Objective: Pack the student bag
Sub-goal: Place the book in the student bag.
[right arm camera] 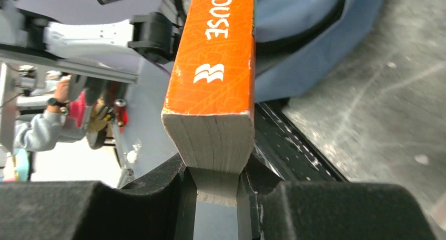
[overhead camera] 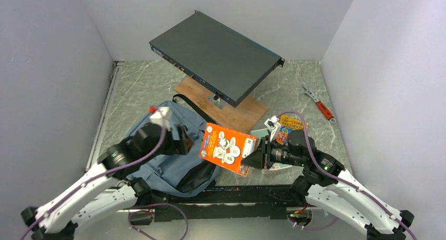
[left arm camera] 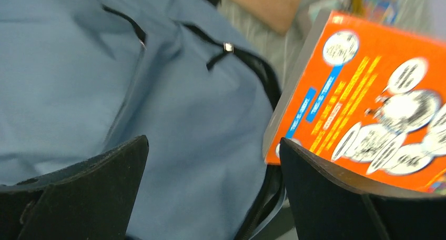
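The light blue-grey student bag (overhead camera: 168, 163) lies at the near left of the table, its dark opening (overhead camera: 197, 177) facing right. My right gripper (overhead camera: 257, 157) is shut on an orange book (overhead camera: 227, 148) and holds it in the air just right of the bag's opening. In the right wrist view the book's spine (right arm camera: 215, 61) and page edge sit pinched between the pads. My left gripper (overhead camera: 181, 141) hovers over the bag, open and empty. In the left wrist view its fingers (left arm camera: 105, 182) frame the bag fabric (left arm camera: 173, 119), with the book (left arm camera: 373, 103) at right.
A dark flat metal box (overhead camera: 215, 56) stands tilted on a wooden board (overhead camera: 239, 106) at the back. More books (overhead camera: 291, 125) lie behind my right gripper. A red-handled wrench (overhead camera: 320, 104) lies at the right. Walls close in both sides.
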`<state>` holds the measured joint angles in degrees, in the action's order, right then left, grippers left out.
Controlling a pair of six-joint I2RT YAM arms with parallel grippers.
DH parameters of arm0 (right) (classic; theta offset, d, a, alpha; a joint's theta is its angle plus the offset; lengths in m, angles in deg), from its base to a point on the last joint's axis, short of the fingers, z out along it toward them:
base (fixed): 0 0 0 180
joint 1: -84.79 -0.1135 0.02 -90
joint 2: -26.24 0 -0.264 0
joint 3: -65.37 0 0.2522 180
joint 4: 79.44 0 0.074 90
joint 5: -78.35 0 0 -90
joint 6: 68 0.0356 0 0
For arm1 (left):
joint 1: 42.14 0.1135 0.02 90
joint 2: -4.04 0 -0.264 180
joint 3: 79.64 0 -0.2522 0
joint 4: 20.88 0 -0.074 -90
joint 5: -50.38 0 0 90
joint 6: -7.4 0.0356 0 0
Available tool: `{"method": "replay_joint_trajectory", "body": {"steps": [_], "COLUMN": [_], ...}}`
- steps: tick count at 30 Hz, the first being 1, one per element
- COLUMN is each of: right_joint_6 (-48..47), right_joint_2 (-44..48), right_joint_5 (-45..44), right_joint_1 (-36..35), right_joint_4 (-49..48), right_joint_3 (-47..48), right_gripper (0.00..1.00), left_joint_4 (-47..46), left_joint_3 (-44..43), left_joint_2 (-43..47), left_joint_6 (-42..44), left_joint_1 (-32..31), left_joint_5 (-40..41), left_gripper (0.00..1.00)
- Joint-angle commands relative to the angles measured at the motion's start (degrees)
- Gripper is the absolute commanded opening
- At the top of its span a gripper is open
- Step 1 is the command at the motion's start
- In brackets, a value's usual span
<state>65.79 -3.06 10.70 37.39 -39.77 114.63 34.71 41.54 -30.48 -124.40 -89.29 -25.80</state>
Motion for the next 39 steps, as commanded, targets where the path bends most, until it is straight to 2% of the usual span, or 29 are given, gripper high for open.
{"method": "replay_joint_trajectory", "body": {"steps": [1,3,6,11,18,22,27,29,31,34,35,39], "right_joint_6": [-4.19,-5.07,-4.94,-3.81,-4.00,-4.45,-4.56,-4.59,-4.05,0.41,2.67,12.15], "right_joint_2": [2.75,3.53,5.15,8.51,8.75,7.89,7.89,7.22,6.11,5.16,5.43,7.08], "right_joint_5": [-6.00,-9.66,-15.09,-19.50,-19.25,-17.18,-18.91,-18.40,-16.82,-13.06,-11.56,-3.24], "right_joint_1": [-0.12,-0.09,-0.09,-0.15,-0.13,-0.09,-0.13,-0.13,-0.12,-0.11,-0.09,-0.07], "right_joint_4": [7.73,12.04,15.70,16.69,16.05,14.35,13.48,13.59,13.47,11.27,9.64,0.01], "right_joint_3": [7.33,9.65,12.07,11.94,11.25,11.00,10.19,10.06,9.67,8.33,7.32,1.65], "right_gripper": [0.00,0.00,0.00,0.00,0.00,0.00,0.00,0.00,0.00,0.00,0.00,0.00], "left_joint_4": [1.37,1.31,3.36,4.64,7.13,12.20,20.14,20.15,21.91,26.57,27.84,26.43], "left_joint_3": [-2.62,-2.41,-3.15,-5.64,-8.20,-10.16,-15.29,-15.82,-17.22,-20.73,-21.58,-22.82], "left_joint_2": [-10.88,-14.47,-18.59,-22.14,-25.38,-29.68,-38.20,-37.88,-36.69,-33.53,-32.36,-27.75], "left_joint_6": [12.40,13.88,14.44,14.65,13.60,11.53,9.28,9.16,7.20,3.49,2.20,2.05], "left_joint_1": [-0.02,-0.19,-2.07,-11.52,-18.63,-20.16,-21.45,-21.66,-21.68,-21.67,-21.66,-21.66], "left_joint_5": [-16.18,-18.28,-16.39,-9.30,-3.02,2.90,9.03,10.90,15.74,23.90,26.88,34.81], "left_gripper": [1.00,1.00,1.00,1.00,1.00,0.97,0.81,0.65,0.44,0.03,0.00,0.00]}}
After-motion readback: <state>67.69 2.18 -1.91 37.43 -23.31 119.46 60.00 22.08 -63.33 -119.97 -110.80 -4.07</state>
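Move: The bag's blue opening edge lies about 4 cm back, 4 cm right and 10 cm below the open left hand. The bag opening is roughly 10 cm back, 4 cm right and 13 cm below that hand; the held orange book is some 14 cm to its right and 3 cm back, about level. From the right hand, the bag opening lies about 16 cm left, 3 cm back and 14 cm lower; the green book is some 13 cm ahead, 14 cm right and 20 cm below. The bag's opening edge is what the left hand goes for: the hand sinks about 10 cm while working back and right, its wrist rolling some 45 degrees so the fingers point more steeply down, pinches the edge, then lifts it about 6 cm, forward and left. The right hand, still gripping the orange book, draws it about 6 cm right, away from the bag, turning clockwise, waits, then starts back. ##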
